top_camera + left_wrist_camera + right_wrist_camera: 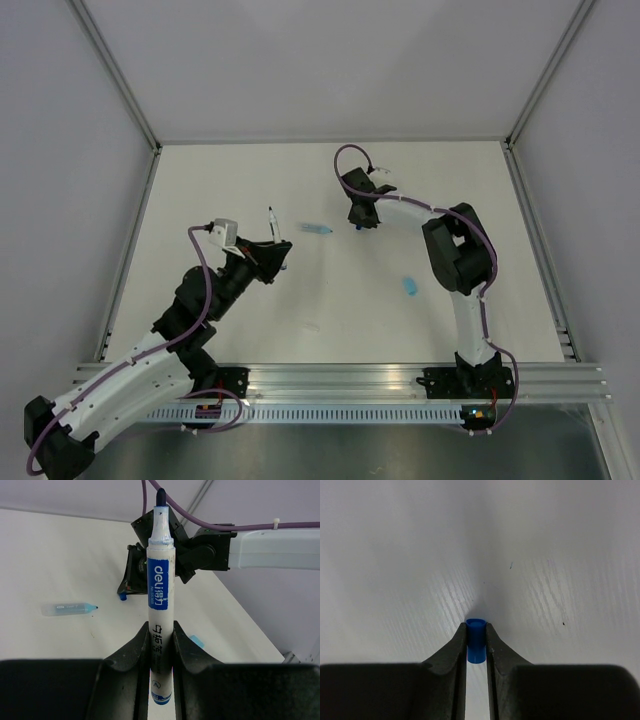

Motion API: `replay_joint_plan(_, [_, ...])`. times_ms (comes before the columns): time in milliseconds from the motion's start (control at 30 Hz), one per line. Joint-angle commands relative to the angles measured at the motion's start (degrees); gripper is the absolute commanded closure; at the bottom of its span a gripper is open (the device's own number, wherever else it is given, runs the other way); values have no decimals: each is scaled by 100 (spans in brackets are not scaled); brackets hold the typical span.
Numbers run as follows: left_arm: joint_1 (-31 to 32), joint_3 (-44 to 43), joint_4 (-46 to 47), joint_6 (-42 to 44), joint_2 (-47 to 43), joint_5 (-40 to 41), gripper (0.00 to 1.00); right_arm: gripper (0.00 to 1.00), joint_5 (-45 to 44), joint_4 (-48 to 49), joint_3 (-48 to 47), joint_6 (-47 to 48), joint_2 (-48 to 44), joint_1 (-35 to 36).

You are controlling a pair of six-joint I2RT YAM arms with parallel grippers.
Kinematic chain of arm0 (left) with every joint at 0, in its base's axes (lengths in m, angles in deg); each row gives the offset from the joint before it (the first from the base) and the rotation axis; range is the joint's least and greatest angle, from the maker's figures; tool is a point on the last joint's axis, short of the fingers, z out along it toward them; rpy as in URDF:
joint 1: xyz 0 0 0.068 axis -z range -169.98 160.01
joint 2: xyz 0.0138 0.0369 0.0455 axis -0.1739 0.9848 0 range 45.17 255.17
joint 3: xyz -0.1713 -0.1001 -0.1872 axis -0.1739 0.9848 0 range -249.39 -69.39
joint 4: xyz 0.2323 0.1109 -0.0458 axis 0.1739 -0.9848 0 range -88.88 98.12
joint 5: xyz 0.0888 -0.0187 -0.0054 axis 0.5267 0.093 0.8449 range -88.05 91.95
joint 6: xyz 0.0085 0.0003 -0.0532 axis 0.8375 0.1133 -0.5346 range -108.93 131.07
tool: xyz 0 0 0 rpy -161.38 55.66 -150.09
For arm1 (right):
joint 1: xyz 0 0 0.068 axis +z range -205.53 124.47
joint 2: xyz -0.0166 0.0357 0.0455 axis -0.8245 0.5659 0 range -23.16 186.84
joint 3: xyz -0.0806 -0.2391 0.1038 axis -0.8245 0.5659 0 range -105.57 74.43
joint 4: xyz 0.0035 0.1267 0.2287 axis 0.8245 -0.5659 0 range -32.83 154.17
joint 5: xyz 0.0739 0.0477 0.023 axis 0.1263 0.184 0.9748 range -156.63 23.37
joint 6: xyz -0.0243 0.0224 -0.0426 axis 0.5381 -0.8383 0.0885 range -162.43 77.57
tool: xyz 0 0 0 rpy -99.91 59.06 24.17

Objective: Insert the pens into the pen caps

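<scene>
My left gripper (161, 630) is shut on the white pen (160, 580), which has blue label bands. The pen stands upright with its dark tip uncovered, and it also shows in the top view (272, 225) above the left gripper (277, 250). My right gripper (476, 630) is down at the table, its fingers closed on both sides of a small dark blue pen cap (476, 641). The top view shows this right gripper (358, 222) at mid-table. A pale translucent blue pen (318, 229) lies on its side between the two grippers. A pale blue cap (409, 285) lies near the right arm.
The white table (250, 180) is walled by grey panels at the back and sides. An aluminium rail (350, 380) runs along the near edge where both arm bases sit. A purple cable (210, 520) loops over the right arm.
</scene>
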Motion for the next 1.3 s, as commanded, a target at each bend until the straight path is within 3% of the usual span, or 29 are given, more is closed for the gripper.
replay_joint_plan(0, [-11, -111, 98, -60, 133, 60, 98, 100, 321, -71, 376, 368, 23, -19])
replay_joint_plan(333, [-11, -304, 195, 63, 704, -440, 98, 100, 935, 598, 1141, 1712, -1409, -310])
replay_joint_plan(533, [-11, -410, 852, 20, 1309, -2062, 98, 100, 1699, 1089, 1798, 2163, -3095, -319])
replay_joint_plan(733, [-11, -410, 1793, -367, 1803, -3619, 98, 100, 2851, 3012, 3308, 1715, -5319, -275])
replay_joint_plan(867, [-3, -357, 2312, -534, 1909, -4069, 98, 100, 3159, 4199, 3900, 1346, -6365, 102])
replay_joint_plan(1067, [-3, -243, 2779, -683, 1891, -4509, 98, 100, 3415, 5552, 4410, 845, -6798, 585])
replay_joint_plan(1267, [-3, -182, 2893, -693, 1821, -4554, 98, 100, 2986, 6344, 4639, 949, -6789, 1358])
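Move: My right hand already pinches the blue cap down at the table. The white pen it goes to stands upright in my left fingers, its middle about 21 cm back, 20 cm left and 28 cm above my right hand. A light-blue pen lies level with the cap, some 14 cm left; a light-blue cap lies 17 cm back and 13 cm right. From my left hand, the blue cap is about 21 cm ahead, 20 cm right and 25 cm down. I drag the pinched cap a few centimetres back and right, low down, then swing it up about 35 cm, back 20 and lastly left towards the pen tip, tipping my right fingers up to near level and turning them leftwards. My left hand keeps its grip, dips 4 cm, then goes right and back and rises again, turning some 45 degrees clockwise to bring the pen across. ##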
